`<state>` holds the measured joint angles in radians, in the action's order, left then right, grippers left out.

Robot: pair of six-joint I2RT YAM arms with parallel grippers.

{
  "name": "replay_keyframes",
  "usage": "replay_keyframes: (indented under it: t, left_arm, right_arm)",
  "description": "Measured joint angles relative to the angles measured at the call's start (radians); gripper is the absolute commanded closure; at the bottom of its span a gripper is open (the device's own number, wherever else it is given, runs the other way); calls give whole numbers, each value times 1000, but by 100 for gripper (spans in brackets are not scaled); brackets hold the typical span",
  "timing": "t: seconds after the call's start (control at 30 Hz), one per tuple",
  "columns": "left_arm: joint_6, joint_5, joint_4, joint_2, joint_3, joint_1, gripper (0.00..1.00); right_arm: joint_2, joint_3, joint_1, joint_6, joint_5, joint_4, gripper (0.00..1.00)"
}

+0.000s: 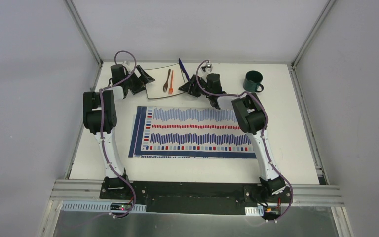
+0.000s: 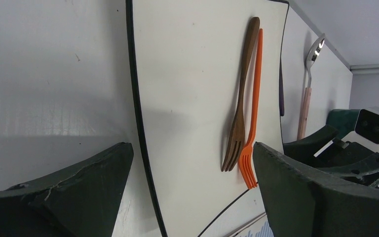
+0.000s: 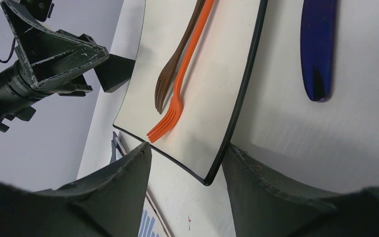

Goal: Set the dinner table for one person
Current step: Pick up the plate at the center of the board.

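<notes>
The dinner table [image 1: 286,148] is a white top. A square white plate [image 1: 158,88] with a black rim lies at its back, carrying a brown fork [image 1: 166,80] and an orange fork [image 1: 171,82]. My left gripper [image 1: 142,79] is open at the plate's left side; in its wrist view the plate [image 2: 187,98] fills the gap between the wide jaws of the left gripper [image 2: 192,185]. My right gripper [image 1: 190,88] is open at the plate's right side. In its wrist view the right gripper [image 3: 187,168] straddles the near corner of the plate [image 3: 217,69], one finger against the rim.
A striped placemat [image 1: 192,131] lies mid-table in front of the plate. A blue knife [image 1: 183,68] and a spoon [image 1: 206,66] lie behind the right gripper. A dark green mug [image 1: 253,81] stands at the back right. Walls close in behind and at both sides.
</notes>
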<state>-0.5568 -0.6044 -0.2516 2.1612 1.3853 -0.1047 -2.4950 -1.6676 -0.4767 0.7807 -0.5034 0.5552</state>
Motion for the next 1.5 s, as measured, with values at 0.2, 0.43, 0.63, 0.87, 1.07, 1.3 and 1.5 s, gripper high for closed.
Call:
replay_keyframes:
  t: [0.2,0.43,0.63,0.87,1.07,1.3,1.5]
  left_arm:
    - [0,0,-3,-1,0,0,12]
    - [7,-5,43,-1,8,0,29]
    - [18,-6,54,-1,11,0,30]
    - [29,-5,80,1,21,0,69]
    - [42,-13,107,35,42,-6,81]
    - [29,-29,106,43,45,-8,100]
    - [18,-34,106,43,45,-9,100]
  right_arm:
    - [0,0,0,0,-4,0,42]
    - [-14,-23,0,-5,-5,-17,47]
    - [-48,-103,7,-21,2,-77,48]
    - [-74,-182,18,-42,14,-148,52]
    - [-75,-183,27,-48,19,-153,61]
    - [-80,-167,30,-35,21,-147,93]
    - [-80,-167,34,5,24,-145,100]
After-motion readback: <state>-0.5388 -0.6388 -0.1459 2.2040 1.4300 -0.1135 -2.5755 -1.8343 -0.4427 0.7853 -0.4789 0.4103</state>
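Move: The plate's middle lies about 8 cm to the right of the left hand, 3 cm ahead and 3 cm below, and about 8 cm to the left of the right hand, 6 cm ahead and 2 cm below. On the plate, the brown fork is some 7 cm left and 7 cm ahead of the right hand, the orange fork 5 cm left and 6 cm ahead. The blue knife lies 11 cm ahead of that hand and 1 cm right. Forward some 3 cm along the plate's right rim goes the right hand, from near its near corner, then a touch right and down about 1 cm as its half-open fingers shut and pinch the rim. The left hand, wide open astride the left rim, sinks about 2 cm, its fingers tipping slightly down, and closes on that rim. ##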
